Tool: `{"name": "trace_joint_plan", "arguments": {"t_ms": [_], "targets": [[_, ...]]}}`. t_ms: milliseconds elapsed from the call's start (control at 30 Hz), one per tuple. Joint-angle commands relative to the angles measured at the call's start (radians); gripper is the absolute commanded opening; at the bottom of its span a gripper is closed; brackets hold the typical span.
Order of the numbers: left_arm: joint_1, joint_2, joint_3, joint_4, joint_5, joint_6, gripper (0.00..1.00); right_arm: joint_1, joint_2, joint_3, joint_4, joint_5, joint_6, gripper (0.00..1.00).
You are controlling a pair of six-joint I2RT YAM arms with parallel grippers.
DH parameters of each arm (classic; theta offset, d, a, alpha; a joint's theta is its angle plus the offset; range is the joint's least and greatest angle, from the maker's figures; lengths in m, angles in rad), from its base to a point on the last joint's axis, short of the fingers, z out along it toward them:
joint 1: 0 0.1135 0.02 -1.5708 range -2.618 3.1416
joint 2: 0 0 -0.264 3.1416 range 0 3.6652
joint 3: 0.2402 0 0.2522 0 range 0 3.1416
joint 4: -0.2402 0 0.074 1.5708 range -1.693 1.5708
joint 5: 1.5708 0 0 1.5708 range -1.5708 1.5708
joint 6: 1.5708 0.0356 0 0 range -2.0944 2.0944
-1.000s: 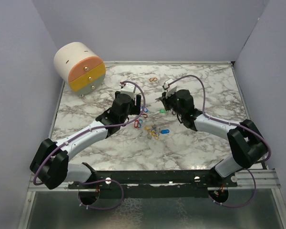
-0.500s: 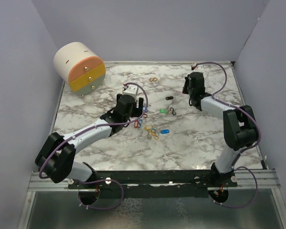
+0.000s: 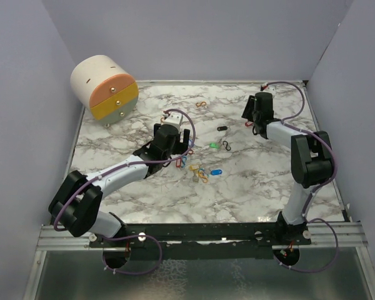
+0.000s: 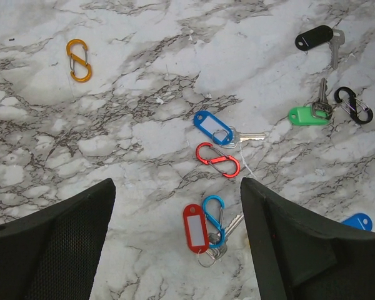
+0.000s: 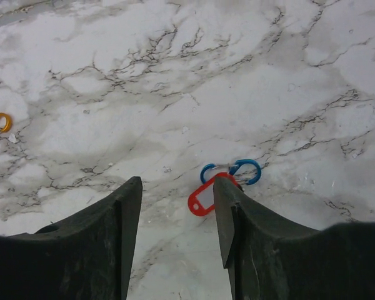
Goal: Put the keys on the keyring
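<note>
Several keys with coloured tags lie spread on the marble. Under my open left gripper [image 4: 178, 187] lies a red-tagged key [image 4: 194, 227] hooked on a blue S-shaped keyring clip [image 4: 214, 217]. Beyond it lie a loose red clip [image 4: 218, 160], a blue-tagged key [image 4: 213, 127], a green-tagged key [image 4: 305, 115], a black clip [image 4: 354, 104] and a black-tagged key [image 4: 314, 39]. My right gripper [image 5: 177, 184] stands open at the far right. Another red tag [image 5: 204, 199] on a blue clip [image 5: 235, 169] lies on the table just past its right fingertip.
A round cream drawer box [image 3: 104, 87] stands at the back left. An orange clip [image 3: 200, 104] lies loose near the back wall. More tagged keys [image 3: 203, 171] cluster at the table's middle. Grey walls close in the table [image 3: 131, 194] on three sides.
My right arm swung from the table's middle to the far right and its jaws opened. The left gripper opened a little wider and barely moved.
</note>
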Motion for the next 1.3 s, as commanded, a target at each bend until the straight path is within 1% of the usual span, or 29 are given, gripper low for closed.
{"name": "trace_joint_plan", "arguments": {"t_ms": [0, 100, 200, 367, 567, 700, 933, 1267], "targets": [[0.001, 0.006, 0.016, 0.03, 0.004, 0.005, 0.83, -0.004, -0.031, -0.018, 0.032, -0.071, -0.002, 0.51], [0.002, 0.01, 0.017, 0.033, -0.004, -0.001, 0.83, 0.002, -0.076, -0.064, 0.041, -0.178, -0.026, 0.51], [0.002, 0.02, 0.021, 0.032, -0.008, -0.007, 0.84, 0.037, -0.119, -0.119, 0.044, -0.237, -0.062, 0.51], [0.003, 0.043, 0.04, 0.006, -0.016, -0.02, 0.84, 0.122, -0.165, -0.176, -0.017, -0.242, -0.095, 0.51], [0.003, 0.047, 0.048, -0.027, -0.041, -0.03, 0.84, 0.198, -0.173, -0.193, -0.117, -0.215, -0.109, 0.51], [0.003, 0.03, 0.043, -0.035, -0.052, -0.032, 0.84, 0.207, -0.179, -0.204, -0.156, -0.177, -0.11, 0.51], [0.004, 0.015, 0.038, -0.038, -0.058, -0.032, 0.84, 0.208, -0.208, -0.243, -0.201, -0.165, -0.112, 0.51], [0.006, 0.021, 0.042, -0.039, -0.069, -0.035, 0.83, 0.211, -0.184, -0.256, -0.186, -0.185, -0.124, 0.51]]}}
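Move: The black keyring lies about 11 cm back and 10 cm left of the right hand, roughly 8 cm below it. Its neighbours are at table height too: the green key tag some 5 cm left of the keyring and level with it, the black key tag about 8 cm farther out and 2 cm left of it. The red key tag is nearly under the right hand, 1 cm ahead and 1 cm right. From the left hand the keyring is 6 cm ahead, 22 cm right and 13 cm down. The right hand swings back 13 cm and left 9 cm, then sinks towards the black keyring, fingers staying half open. ##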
